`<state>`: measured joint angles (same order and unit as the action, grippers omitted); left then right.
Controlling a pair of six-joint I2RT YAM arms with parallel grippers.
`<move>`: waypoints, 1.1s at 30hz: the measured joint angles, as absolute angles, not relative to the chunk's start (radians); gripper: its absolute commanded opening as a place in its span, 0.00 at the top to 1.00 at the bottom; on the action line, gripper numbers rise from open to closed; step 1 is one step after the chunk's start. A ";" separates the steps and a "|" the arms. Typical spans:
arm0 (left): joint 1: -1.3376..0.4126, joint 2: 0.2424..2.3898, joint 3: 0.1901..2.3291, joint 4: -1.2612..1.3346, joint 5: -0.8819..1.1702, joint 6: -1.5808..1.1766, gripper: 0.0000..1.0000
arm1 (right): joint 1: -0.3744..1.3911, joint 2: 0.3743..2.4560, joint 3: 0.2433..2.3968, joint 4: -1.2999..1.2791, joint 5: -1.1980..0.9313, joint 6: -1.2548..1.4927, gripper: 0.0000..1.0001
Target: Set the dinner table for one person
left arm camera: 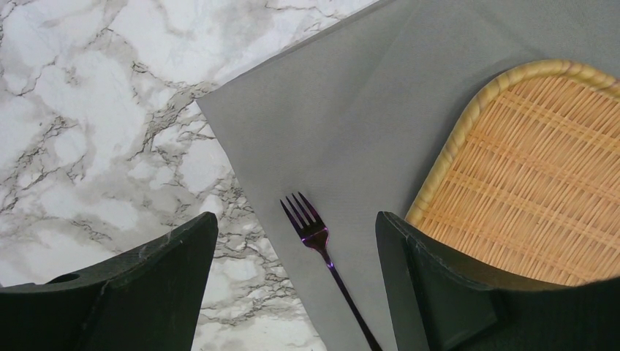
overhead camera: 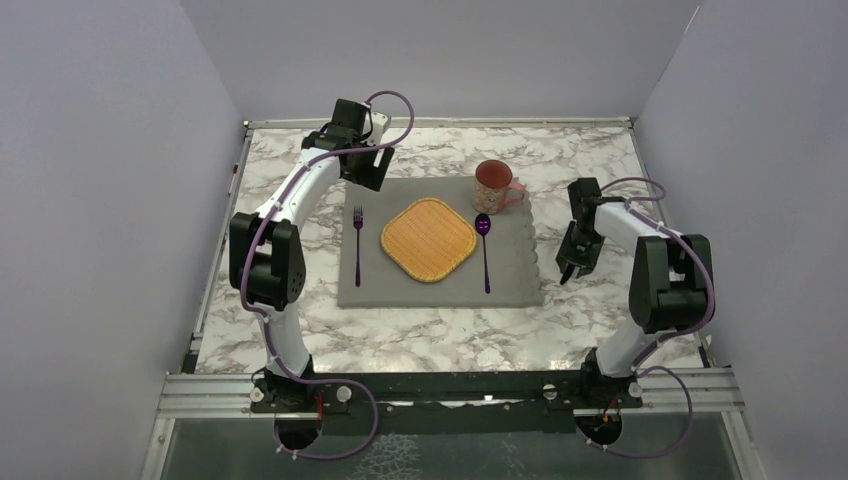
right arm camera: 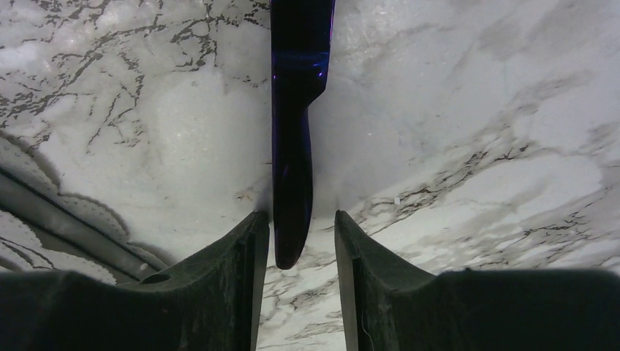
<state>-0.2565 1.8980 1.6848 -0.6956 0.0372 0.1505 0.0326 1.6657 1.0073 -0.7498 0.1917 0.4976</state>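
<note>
The dinner table is white-and-grey marble. A grey placemat lies on it, with a square woven mat at its centre. A purple fork lies left of the woven mat, a purple spoon right of it, and a pink mug behind the spoon. My left gripper hangs open above the fork. Right of the placemat, my right gripper stands low over the marble. Its jaws are apart around the handle end of a dark purple knife, which lies on the marble.
The placemat's scalloped edge runs just left of the right gripper. Grey walls close in the table on three sides. A metal rail at the near edge carries both arm bases.
</note>
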 measured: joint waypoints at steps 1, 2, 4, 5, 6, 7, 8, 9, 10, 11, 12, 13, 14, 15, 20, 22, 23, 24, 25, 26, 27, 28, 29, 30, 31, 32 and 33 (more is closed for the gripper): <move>-0.257 1.898 1.685 -0.695 0.037 0.150 0.18 | 0.033 1.676 1.007 -0.748 0.192 0.498 0.58; -0.257 1.898 1.685 -0.696 0.037 0.150 0.18 | 0.033 1.682 1.012 -0.749 0.191 0.497 0.60; -0.257 1.898 1.685 -0.696 0.038 0.151 0.18 | 0.033 1.684 1.013 -0.744 0.191 0.498 0.63; -0.257 1.898 1.685 -0.695 0.038 0.151 0.18 | 0.033 1.684 1.013 -0.742 0.191 0.498 0.66; -0.257 1.898 1.685 -0.695 0.038 0.152 0.18 | 0.033 1.684 1.013 -0.741 0.190 0.498 0.69; -0.257 1.898 1.685 -0.695 0.037 0.153 0.18 | 0.033 1.685 1.013 -0.738 0.189 0.498 0.72; -0.257 1.898 1.685 -0.696 0.038 0.154 0.18 | 0.034 1.686 1.013 -0.735 0.189 0.499 0.74; -0.257 1.898 1.685 -0.695 0.037 0.154 0.18 | 0.033 1.686 1.013 -0.732 0.188 0.501 0.77; -0.257 1.898 1.685 -0.696 0.038 0.154 0.18 | 0.033 1.686 1.011 -0.729 0.188 0.502 0.79; -0.257 1.898 1.685 -0.696 0.037 0.154 0.18 | 0.033 1.686 1.008 -0.725 0.188 0.505 0.81; -0.257 1.898 1.685 -0.695 0.038 0.154 0.18 | 0.033 1.683 1.004 -0.722 0.188 0.506 0.85; -0.257 1.898 1.685 -0.695 0.038 0.154 0.18 | 0.033 1.679 0.999 -0.717 0.189 0.509 0.89; -0.257 1.898 1.685 -0.696 0.038 0.154 0.18 | 0.033 1.674 0.993 -0.712 0.189 0.509 0.93; -0.257 1.898 1.685 -0.696 0.037 0.154 0.18 | 0.033 1.668 0.986 -0.704 0.189 0.509 0.96; -0.257 1.898 1.685 -0.696 0.038 0.154 0.18 | 0.033 1.631 0.946 -0.666 0.188 0.519 0.99; -0.257 1.898 1.685 -0.695 0.038 0.154 0.18 | 0.033 1.618 0.933 -0.655 0.187 0.523 0.99; -0.257 1.898 1.685 -0.696 0.038 0.154 0.18 | 0.033 1.611 0.927 -0.651 0.185 0.524 0.99; -0.257 1.898 1.686 -0.696 0.038 0.154 0.18 | 0.033 1.605 0.921 -0.652 0.183 0.525 0.99; -0.257 1.898 1.687 -0.695 0.038 0.154 0.18 | 0.033 1.597 0.916 -0.653 0.180 0.525 0.99; -0.257 1.898 1.687 -0.695 0.038 0.154 0.18 | 0.033 1.588 0.909 -0.658 0.176 0.525 0.99; -0.257 1.898 1.688 -0.696 0.039 0.154 0.18 | 0.034 1.578 0.904 -0.669 0.170 0.524 1.00; -0.257 1.898 1.689 -0.695 0.039 0.154 0.18 | 0.034 1.567 0.902 -0.683 0.165 0.524 1.00; -0.257 1.898 1.689 -0.696 0.040 0.154 0.19 | 0.034 1.554 0.902 -0.694 0.161 0.524 0.99; -0.257 1.898 1.689 -0.695 0.041 0.154 0.18 | 0.037 1.542 0.902 -0.706 0.157 0.524 0.99; -0.257 1.898 1.690 -0.696 0.042 0.153 0.18 | 0.041 1.531 0.903 -0.718 0.152 0.521 0.99; -0.257 1.898 1.691 -0.696 0.043 0.153 0.18 | 0.045 1.522 0.906 -0.734 0.147 0.524 0.99; -0.257 1.898 1.692 -0.696 0.044 0.153 0.18 | 0.049 1.509 0.916 -0.756 0.145 0.524 0.99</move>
<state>-0.2565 1.8984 1.6920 -0.6964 0.0444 0.1532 0.0490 1.5093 0.9161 -0.7555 0.1448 0.5243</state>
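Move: Around the right fingers, straddling its tapered near end, lies the knife; its middle is about 5 cm ahead, 4 cm right and 1 cm below the hand, with its far end running forward and right. The mat's right edge is some 7 cm to the hand's left and level with it, the spoon roughly 18 cm left and 4 cm ahead, the mug about 16 cm left and 18 cm ahead. For the left hand, the knife is some 13 cm back, 48 cm right and 14 cm below. Closing on the knife's tapered end, the right hand settles about half a centimetre lower and narrows its fingers to roughly half their gap, pausing there. It then draws back about 2 cm and a little left while rising about 2 cm from its low point, the fingers shutting fully with nothing between them at the end. ##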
